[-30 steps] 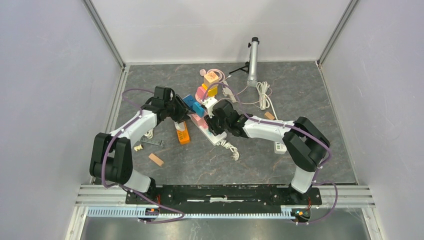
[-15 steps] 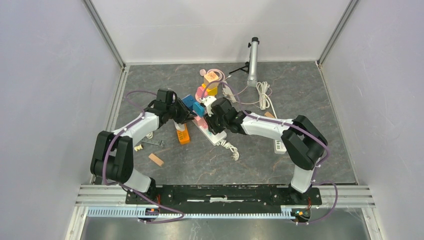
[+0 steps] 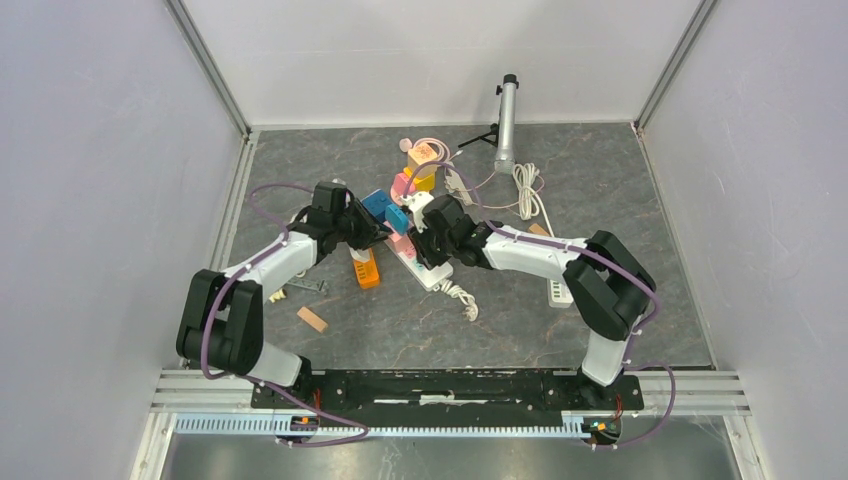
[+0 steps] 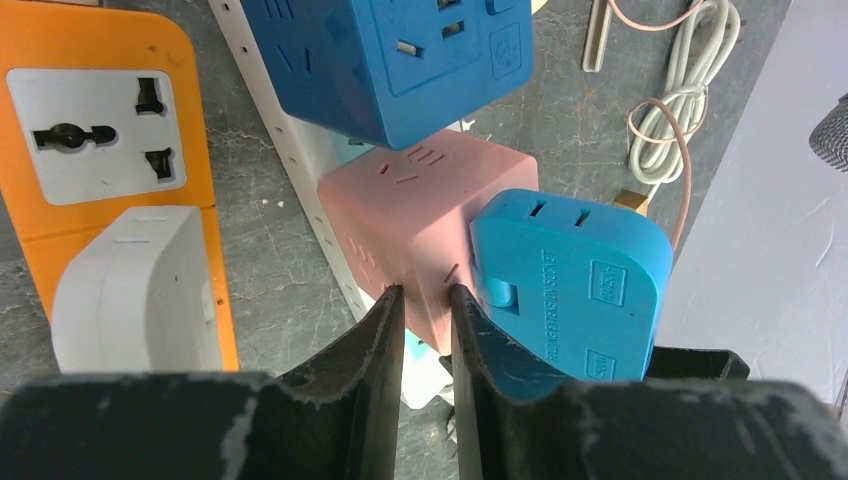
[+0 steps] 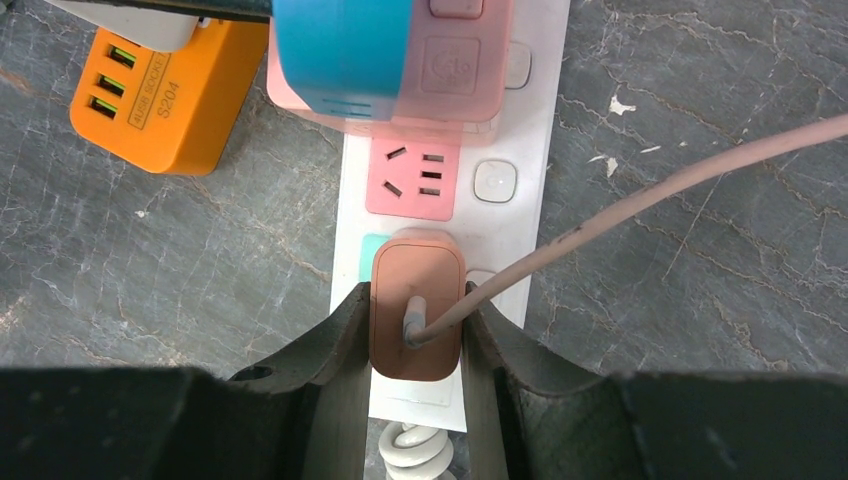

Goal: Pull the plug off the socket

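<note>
A salmon plug (image 5: pixel 416 300) with a pink cable sits in the white socket strip (image 5: pixel 520 180), near the strip's end. My right gripper (image 5: pixel 415 305) is shut on the plug, one finger on each side. In the top view this gripper (image 3: pixel 432 245) hangs over the strip (image 3: pixel 425 270). My left gripper (image 4: pixel 425 292) is shut on the lower corner of a pink cube adapter (image 4: pixel 420 210) that stands on the same strip. A light blue adapter (image 4: pixel 570 285) is stuck into the cube's side. A dark blue cube (image 4: pixel 390 60) stands just beyond.
An orange adapter (image 3: pixel 366 268) lies left of the strip. A wooden block (image 3: pixel 311 319) lies near the left arm. At the back are a grey cylinder on a tripod (image 3: pixel 507 120), coiled white cable (image 3: pixel 527 190) and stacked coloured adapters (image 3: pixel 420 165). A second white strip (image 3: pixel 560 293) lies on the right.
My left gripper has barely moved and its jaws have closed onto the pink cube's corner. The right gripper has stayed in place, still gripping the plug.
</note>
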Robot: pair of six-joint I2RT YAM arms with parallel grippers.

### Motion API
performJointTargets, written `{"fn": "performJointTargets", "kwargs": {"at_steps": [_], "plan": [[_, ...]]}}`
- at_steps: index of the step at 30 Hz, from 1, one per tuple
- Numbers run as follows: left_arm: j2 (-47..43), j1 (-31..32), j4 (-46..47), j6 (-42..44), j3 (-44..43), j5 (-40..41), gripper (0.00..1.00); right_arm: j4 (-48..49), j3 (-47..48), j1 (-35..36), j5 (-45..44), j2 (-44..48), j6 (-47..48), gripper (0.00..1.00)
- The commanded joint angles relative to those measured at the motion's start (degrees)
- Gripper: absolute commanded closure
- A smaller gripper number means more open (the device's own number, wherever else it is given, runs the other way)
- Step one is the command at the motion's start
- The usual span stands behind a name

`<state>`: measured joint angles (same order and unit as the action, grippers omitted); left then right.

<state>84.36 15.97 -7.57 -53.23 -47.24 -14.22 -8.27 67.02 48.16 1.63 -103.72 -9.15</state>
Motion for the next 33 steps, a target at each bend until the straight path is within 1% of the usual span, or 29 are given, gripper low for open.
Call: {"fn": "performJointTargets", "kwargs": {"at_steps": [1,7,9,10,12,14,18,21,23,28,33], "plan": [[1.8,0.3,-10.1,4.7,2.5,7.4,0.7,6.6,1.4,0.9,1.9,6.5,-1.3,1.0],[2.5,0.3,-10.3,4.9,2.5,7.6,0.7,7.8,1.0,1.1,-0.2,9.2,-0.3,1.0],[2.6,0.3,-10.7,4.9,2.5,7.9,0.71,7.7,2.5,3.5,-2.4,8.1,2.0,1.0],[2.6,0.3,-10.8,4.9,2.5,8.1,0.7,4.3,5.8,5.4,-6.0,6.7,3.4,1.0],[2.8,0.3,-11.2,5.0,2.1,8.2,0.7,-0.4,10.3,6.8,-7.8,4.2,4.5,1.0],[2.6,0.3,-11.5,5.1,1.7,8.2,0.7,0.1,9.1,6.7,-8.3,5.1,3.7,1.0],[1.8,0.3,-11.7,6.3,-0.2,7.3,0.67,1.2,3.5,6.1,-12.5,10.8,3.8,1.0],[1.2,0.3,-12.9,7.7,-2.8,6.4,0.62,0.4,0.5,4.5,-14.8,14.8,2.0,1.0],[0.7,0.3,-13.9,8.5,-4.2,5.7,0.57,-0.6,-1.2,3.2,-16.8,17.1,0.6,1.0],[-1.0,0.3,-15.5,9.3,-5.7,4.7,0.45,-6.3,-5.5,-0.9,-26.9,20.5,-3.1,1.0],[-2.2,0.3,-18.4,10.9,-7.3,5.7,0.29,-9.4,-12.9,-7.2,-30.6,25.3,-7.7,1.0]]}}
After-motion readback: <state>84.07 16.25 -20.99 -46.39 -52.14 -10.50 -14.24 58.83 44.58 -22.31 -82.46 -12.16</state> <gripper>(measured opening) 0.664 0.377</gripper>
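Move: The right hand already grips the plug, with its socket directly beneath, about 2 cm below. The pink cube adapter lies some 5 cm ahead and 4 cm left of this hand; the blue adapter about 9 cm ahead, 5 cm left and slightly above. From the left hand, the cube's middle is roughly 1 cm ahead, 3 cm right and slightly below, the dark blue cube 7 cm ahead and 3 cm left, and the plug 6 cm back and 7 cm right. Upward first, the right hand keeps its pinch on the plug and pulls it out of the socket, rising about 10 cm and veering 5 cm left, then swings some 16 cm right over the strip's edge, fingers tipping up and wrist turning clockwise. The left hand stays at the pink cube's near corner, then opens wider and backs off slightly back and left. ##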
